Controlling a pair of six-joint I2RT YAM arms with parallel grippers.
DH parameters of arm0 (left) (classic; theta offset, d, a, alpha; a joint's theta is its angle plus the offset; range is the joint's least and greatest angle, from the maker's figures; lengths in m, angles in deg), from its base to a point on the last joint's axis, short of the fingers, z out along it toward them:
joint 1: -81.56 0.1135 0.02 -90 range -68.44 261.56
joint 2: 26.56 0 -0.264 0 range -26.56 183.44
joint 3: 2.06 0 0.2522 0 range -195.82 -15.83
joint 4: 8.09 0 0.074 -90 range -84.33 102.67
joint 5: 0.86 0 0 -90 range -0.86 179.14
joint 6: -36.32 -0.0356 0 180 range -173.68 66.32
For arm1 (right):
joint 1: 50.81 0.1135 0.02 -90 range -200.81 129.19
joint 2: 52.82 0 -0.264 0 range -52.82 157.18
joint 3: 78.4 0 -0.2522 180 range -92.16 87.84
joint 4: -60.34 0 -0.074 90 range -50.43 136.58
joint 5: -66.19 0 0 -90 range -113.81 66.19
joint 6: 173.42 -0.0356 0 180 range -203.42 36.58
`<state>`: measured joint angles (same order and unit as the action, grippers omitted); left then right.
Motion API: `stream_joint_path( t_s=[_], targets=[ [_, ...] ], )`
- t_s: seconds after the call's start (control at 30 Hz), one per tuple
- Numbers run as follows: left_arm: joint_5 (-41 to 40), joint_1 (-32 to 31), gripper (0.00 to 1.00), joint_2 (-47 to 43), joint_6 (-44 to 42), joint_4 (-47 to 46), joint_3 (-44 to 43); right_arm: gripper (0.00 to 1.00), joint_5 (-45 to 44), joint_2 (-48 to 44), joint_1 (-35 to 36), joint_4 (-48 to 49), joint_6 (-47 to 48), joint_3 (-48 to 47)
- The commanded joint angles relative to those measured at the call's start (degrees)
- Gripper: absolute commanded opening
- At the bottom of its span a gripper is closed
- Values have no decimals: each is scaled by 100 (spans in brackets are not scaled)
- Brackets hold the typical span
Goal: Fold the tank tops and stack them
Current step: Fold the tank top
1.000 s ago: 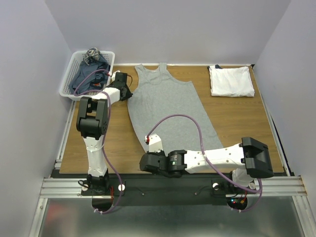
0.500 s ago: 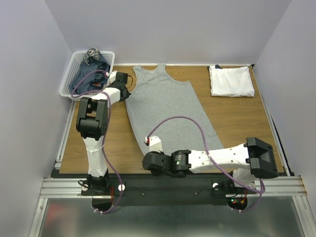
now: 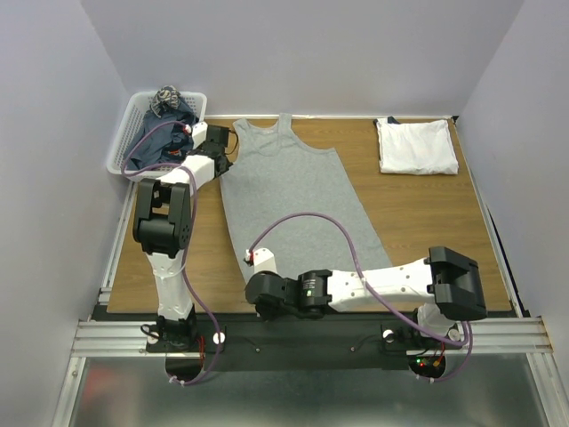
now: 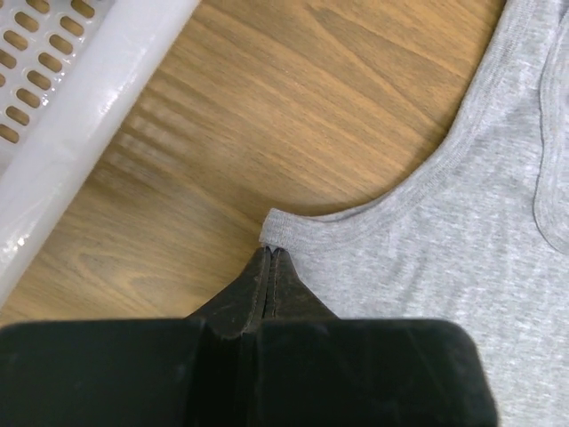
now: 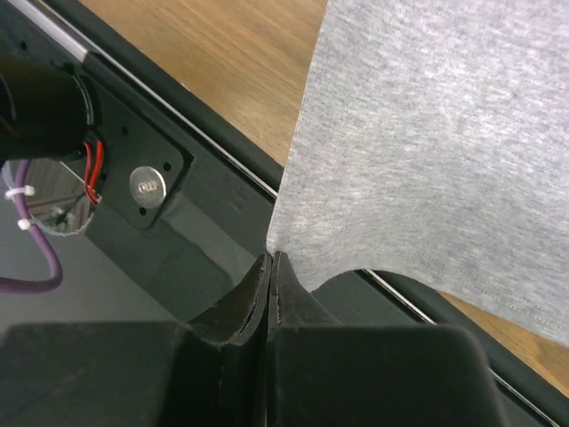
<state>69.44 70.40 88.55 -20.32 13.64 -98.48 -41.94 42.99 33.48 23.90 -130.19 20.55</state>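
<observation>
A light heather-grey tank top lies spread flat on the wooden table, neck toward the far side. My left gripper is shut on its left underarm corner, with the fingertips pressed together on the fabric edge. At the table's near edge, my right gripper is shut on the hem's left corner and holds it up over the black front rail. A white tank top lies folded at the far right. Dark blue-grey tank tops sit bunched in the basket.
The white lattice basket stands at the far left, its rim close beside my left gripper. The black front rail lies under my right gripper, and the left arm's base to the left of it. Walls enclose the table on three sides.
My left gripper has closed on the underarm corner. Both grippers have pulled the grey tank top leftward, and the right arm has swung left along the near edge with the hem corner.
</observation>
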Motion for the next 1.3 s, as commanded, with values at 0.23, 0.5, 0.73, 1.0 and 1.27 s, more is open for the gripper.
stream_joint_path(
  t_s=[0.23, 0.5, 0.73, 1.0, 1.27],
  targets=[
    [-288, -527, 0, 152, 188, 179, -1024, 1, -138, -1187, -510, 281, -333, 989],
    [-315, -897, 0, 723, 285, 442, -1727, 1, -279, -1898, -756, 281, -658, 1903],
    [-297, -1134, 0, 1180, 346, 636, -2325, 1, -393, -2276, -862, 281, -861, 2378],
    [-288, -1266, 0, 1374, 408, 706, -2528, 1, -490, -2620, -1037, 281, -1010, 2808],
    [-253, -1336, 0, 1479, 408, 706, -2659, 1, -525, -2690, -1073, 273, -1124, 3019]
  ],
)
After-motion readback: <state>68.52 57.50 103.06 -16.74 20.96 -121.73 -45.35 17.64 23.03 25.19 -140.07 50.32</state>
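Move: My left hand holds the tank top's left armpit. Its landing spot on the chest lies about 15 cm right, 4 ahead and 4 below; the neckline's low point is some 16 cm right and 8 ahead, the basket 21 cm left and 9 ahead. My right hand holds the left hem corner; its landing spot is roughly 14 cm right, 5 ahead and 5 below, with the table's near edge 3 cm ahead. Fingers still shut on the tank top's left side, I carry both hands rightward together, about 15 cm each, drifting 4 cm or so forward. My left hand arcs up about 4 cm and back down over the chest; my right draws the hem corner in over the table edge, sinks late and swings clockwise some 20 degrees. ##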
